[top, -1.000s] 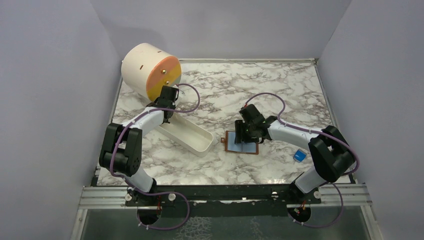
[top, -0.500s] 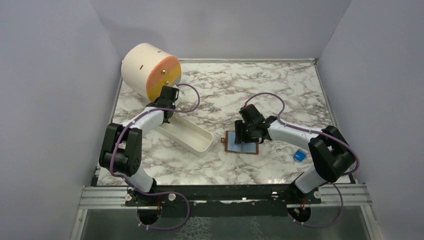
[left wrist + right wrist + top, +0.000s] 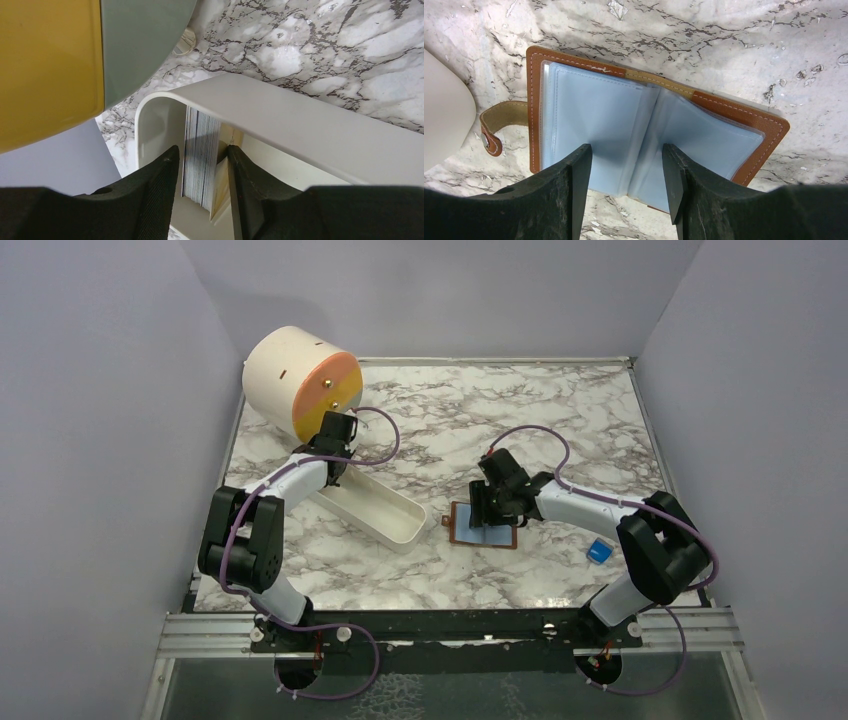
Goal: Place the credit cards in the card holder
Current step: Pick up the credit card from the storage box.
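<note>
The card holder [image 3: 483, 526] lies open on the marble, brown outside with pale blue pockets [image 3: 594, 115] and a snap tab [image 3: 491, 142] at its left. My right gripper [image 3: 491, 508] is open, its fingertips [image 3: 626, 150] down on the pockets on either side of the fold. My left gripper [image 3: 337, 474] reaches into the far end of the white tray [image 3: 398, 527]. In the left wrist view its jaws [image 3: 200, 150] straddle a stack of credit cards [image 3: 199, 165] standing on edge, with a narrow gap on the left. The right finger touches a cream card.
A large cream cylinder with an orange-yellow face [image 3: 300, 380] lies at the back left, just behind the tray's end, and fills the upper left of the left wrist view [image 3: 50, 65]. A small blue block [image 3: 600, 551] sits near the right arm.
</note>
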Motion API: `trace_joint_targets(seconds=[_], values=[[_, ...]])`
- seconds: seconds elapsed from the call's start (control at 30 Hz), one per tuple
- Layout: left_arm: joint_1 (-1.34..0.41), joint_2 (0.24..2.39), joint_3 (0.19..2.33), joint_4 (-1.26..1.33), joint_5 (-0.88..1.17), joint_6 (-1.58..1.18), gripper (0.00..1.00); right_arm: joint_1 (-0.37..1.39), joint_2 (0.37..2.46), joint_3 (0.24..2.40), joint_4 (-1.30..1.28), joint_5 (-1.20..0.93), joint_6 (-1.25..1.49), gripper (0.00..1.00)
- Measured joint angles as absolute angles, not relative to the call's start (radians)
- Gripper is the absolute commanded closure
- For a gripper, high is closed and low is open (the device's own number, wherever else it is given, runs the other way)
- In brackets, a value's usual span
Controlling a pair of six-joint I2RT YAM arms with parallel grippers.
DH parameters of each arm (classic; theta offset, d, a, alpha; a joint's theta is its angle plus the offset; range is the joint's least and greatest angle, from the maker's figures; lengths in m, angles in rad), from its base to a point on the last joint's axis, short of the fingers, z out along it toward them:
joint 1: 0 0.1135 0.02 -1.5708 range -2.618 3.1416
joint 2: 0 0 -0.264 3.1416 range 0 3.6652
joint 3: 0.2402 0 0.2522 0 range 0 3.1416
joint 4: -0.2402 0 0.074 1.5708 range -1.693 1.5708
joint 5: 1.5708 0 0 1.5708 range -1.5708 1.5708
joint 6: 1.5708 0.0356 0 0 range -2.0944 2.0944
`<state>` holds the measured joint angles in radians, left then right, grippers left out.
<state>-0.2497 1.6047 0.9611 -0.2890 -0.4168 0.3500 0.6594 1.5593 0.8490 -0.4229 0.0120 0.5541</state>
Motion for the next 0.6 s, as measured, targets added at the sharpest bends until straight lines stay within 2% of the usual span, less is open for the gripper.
trace_joint_targets(seconds=[0.2,0.4,0.6], values=[[-0.25,1.605,0.964,-0.289,-0.42,0.35,0.6,0.659,1.559,0.849,-0.422,0.012,0.553,0.46],[-0.25,1.605,0.965,-0.289,-0.421,0.352,0.77,0.659,1.559,0.849,-0.423,0.012,0.553,0.46],[-0.25,1.605,0.971,-0.292,-0.42,0.355,0.79,0.66,1.559,0.849,-0.423,0.012,0.552,0.46]])
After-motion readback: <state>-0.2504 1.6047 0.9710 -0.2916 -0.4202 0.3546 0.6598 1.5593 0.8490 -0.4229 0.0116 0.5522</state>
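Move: The gold card at the back-right face of the card stack stands just below the left hand's fingertips, about 1 cm back, 1 cm right and 2 cm down. The rest of the stack lies some 1 cm ahead and 1 cm left at the same depth. The storage box's middle is about 6 cm back and 8 cm right, the round drawer unit roughly 15 cm ahead and 3 cm left. From the right hand the gold card lies about 10 cm ahead and 31 cm left. Almost in place over the storage box's far-left end, the left hand first keeps its fingers apart astride the whole stack, a touch wider for an instant, then closes them to about half that opening around the gold card at the stack's back-right face, one fingertip on either side of it. The wrist doesn't turn, and the hand eases up by barely half a centimetre, leaving the other cards outside the grip. ##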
